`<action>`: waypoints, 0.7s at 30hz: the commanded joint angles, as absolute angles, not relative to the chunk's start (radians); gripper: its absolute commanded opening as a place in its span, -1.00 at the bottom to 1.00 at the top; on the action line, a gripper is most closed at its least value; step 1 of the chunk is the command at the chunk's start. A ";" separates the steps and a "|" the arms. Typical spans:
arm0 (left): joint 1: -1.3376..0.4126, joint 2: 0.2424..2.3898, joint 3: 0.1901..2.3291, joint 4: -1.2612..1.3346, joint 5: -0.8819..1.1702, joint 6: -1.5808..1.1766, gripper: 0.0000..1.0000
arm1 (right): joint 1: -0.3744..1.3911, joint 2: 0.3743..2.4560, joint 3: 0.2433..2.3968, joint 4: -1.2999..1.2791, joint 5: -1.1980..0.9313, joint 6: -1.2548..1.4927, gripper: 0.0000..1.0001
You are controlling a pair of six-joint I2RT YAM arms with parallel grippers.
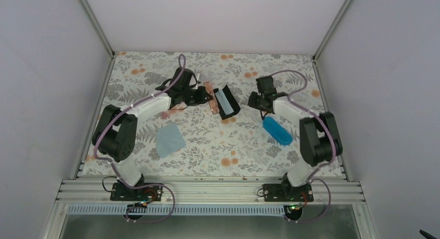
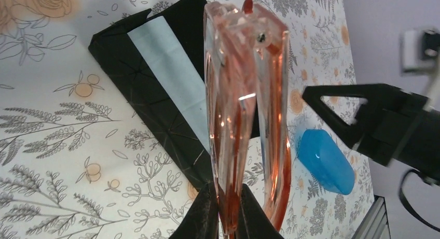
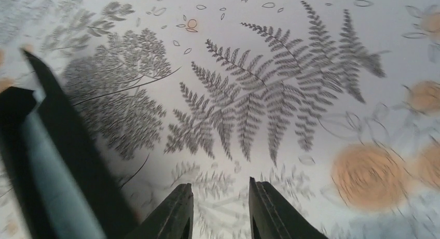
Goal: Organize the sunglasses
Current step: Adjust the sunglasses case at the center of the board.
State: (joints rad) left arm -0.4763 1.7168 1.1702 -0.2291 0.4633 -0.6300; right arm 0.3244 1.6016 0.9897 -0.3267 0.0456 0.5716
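Observation:
The sunglasses (image 2: 244, 109), pink-red and translucent with their arms folded, stand on end in my left gripper (image 2: 228, 218), which is shut on their middle. In the top view the sunglasses (image 1: 209, 89) hang just left of an open black case (image 1: 228, 110) with a pale blue lining, at my left gripper (image 1: 203, 98). My right gripper (image 1: 251, 101) hovers right of that case, over the patterned table. In the right wrist view the right gripper (image 3: 220, 200) is open with nothing between its fingers, and the black case (image 3: 78, 161) lies at the left.
A glossy blue oval case (image 1: 276, 131) lies beside the right arm, also in the left wrist view as the blue case (image 2: 326, 161). A light blue cloth (image 1: 170, 139) lies near the left arm. White walls enclose the floral table (image 1: 218, 145).

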 commanded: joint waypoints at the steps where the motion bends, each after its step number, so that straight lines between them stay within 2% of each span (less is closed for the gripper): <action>1: -0.480 1.768 1.238 -0.237 0.505 -0.661 -0.94 | 0.321 1.758 1.105 -0.310 0.004 0.492 -0.40; 9: -0.485 1.814 1.287 -0.275 0.505 -0.660 -0.89 | 0.326 1.841 1.088 -0.242 -0.193 0.458 -0.37; 21: -0.486 1.881 1.364 -0.348 0.522 -0.639 -0.88 | 0.355 1.840 1.004 -0.191 -0.283 0.459 -0.38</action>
State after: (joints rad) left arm -0.4808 1.8519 1.3128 -0.3218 0.4927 -0.6472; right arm 0.3466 1.8351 1.0340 -0.2295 -0.2272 0.4736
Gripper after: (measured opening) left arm 0.065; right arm 0.312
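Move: The sunglasses case lies open with its pale lining up, its middle about 10 cm left of the right hand, 3 cm ahead and 8 cm below. The blue case is some 13 cm right of that hand, 9 cm back and 7 cm below; the sunglasses are still held about 15 cm to its left, 2 cm ahead and slightly higher. From the left hand, the sunglasses case's middle is roughly 7 cm right, 3 cm ahead and 13 cm below. The right hand, fingers still part-open, dips quickly with a short forward reach, then sweeps left and back towards the near right corner of the sunglasses case, ending about 6 cm farther left and 6 cm lower, turned some 15 degrees counter-clockwise. Meanwhile the left hand keeps its pinch on the sunglasses and eases a couple of centimetres down, right and forward towards the case. ##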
